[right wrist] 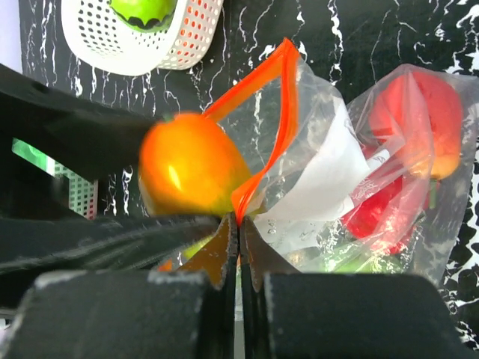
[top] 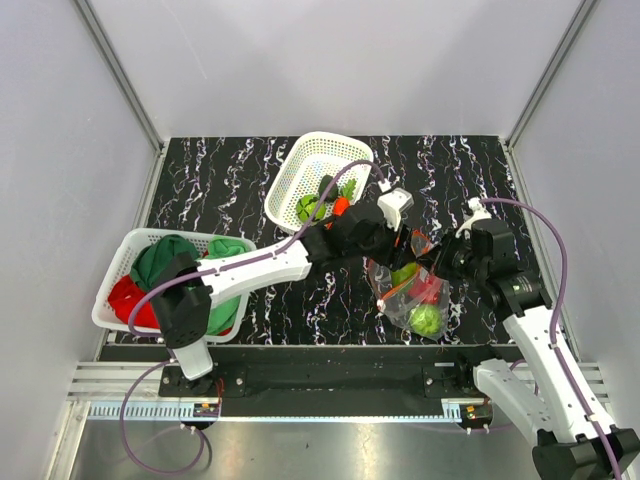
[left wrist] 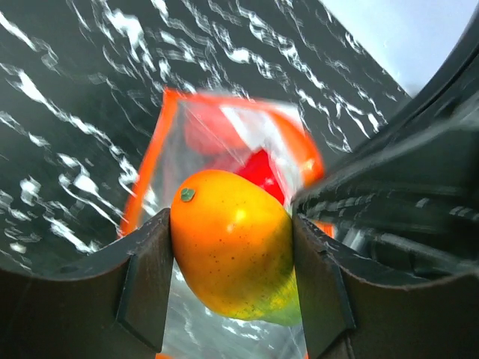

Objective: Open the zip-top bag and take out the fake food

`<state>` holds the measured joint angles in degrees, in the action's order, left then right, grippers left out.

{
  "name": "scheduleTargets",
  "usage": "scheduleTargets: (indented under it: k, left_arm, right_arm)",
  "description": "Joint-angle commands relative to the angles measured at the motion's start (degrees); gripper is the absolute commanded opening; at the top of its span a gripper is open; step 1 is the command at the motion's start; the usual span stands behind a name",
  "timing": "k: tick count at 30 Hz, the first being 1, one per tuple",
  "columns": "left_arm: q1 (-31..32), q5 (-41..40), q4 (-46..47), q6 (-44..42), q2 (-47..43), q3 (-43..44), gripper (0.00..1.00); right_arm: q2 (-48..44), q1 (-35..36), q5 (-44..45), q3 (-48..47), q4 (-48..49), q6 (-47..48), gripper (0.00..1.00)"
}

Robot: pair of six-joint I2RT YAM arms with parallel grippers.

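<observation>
The clear zip-top bag (top: 400,300) lies on the black marbled table between my two arms, its red-orange zip strip (right wrist: 263,127) pulled open. Red (right wrist: 410,120) and green (top: 428,320) fake food is still inside it. My right gripper (right wrist: 239,224) is shut on the zip strip at the bag's mouth and holds it up. My left gripper (left wrist: 230,228) is shut on an orange-yellow fruit (left wrist: 228,262), just over the mouth of the bag (left wrist: 224,134). In the top view the left gripper (top: 398,243) sits right above the bag, next to the right gripper (top: 452,258).
A white mesh basket (top: 300,150) at the back centre holds green and orange-red fake food pieces. A second white basket (top: 122,262) at the left holds red and green cloths. Grey walls close in the table on three sides.
</observation>
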<state>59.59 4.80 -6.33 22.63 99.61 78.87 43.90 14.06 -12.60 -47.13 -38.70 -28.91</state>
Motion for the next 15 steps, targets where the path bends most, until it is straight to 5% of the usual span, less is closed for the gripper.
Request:
scheduleTargets:
  k: [1,6,15]
  left_arm:
    - [-0.9,-4.3,4.2,-5.8,-3.2,3.7,0.00]
    - [-6.1,-4.7,6.2,-4.0,-6.9,3.6,0.00]
    - [-25.2,-7.5,10.4,8.1,-4.1,6.0,0.00]
  right_arm:
    - [-0.1,0.3,-0.1,-1.1,0.5,1.0,0.00]
    - [0.0,0.3,2.3,-0.9,-0.2,0.8,0.00]
    - [0.9,0.3,3.0,-1.5,-0.5,1.2,0.00]
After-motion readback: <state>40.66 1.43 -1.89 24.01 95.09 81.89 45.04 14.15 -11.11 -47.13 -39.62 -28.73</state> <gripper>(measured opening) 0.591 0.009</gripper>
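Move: Ahead and to the left of the left hand, which already holds the orange-green fruit just over the bag's mouth, the white basket is centred about 18 cm farther out, 17 cm to the left and 15 cm lower. In the basket, the carrot lies some 12 cm ahead and 12 cm left of this hand, the green melon 14 ahead and 19 left. The bag sags roughly 6 cm back, 5 cm right and 12 cm down. From the right hand, the basket is about 18 cm ahead, 21 left and 16 down. Carrying the orange-green fruit away from the bag's mouth, the left hand starts gently, then speeds forward about 15 cm, left some 10 and up 8 towards the white basket, swinging roughly 20 degrees counter-clockwise with its grip unchanged. The right hand stays almost in place, still pinching the bag's orange edge. ##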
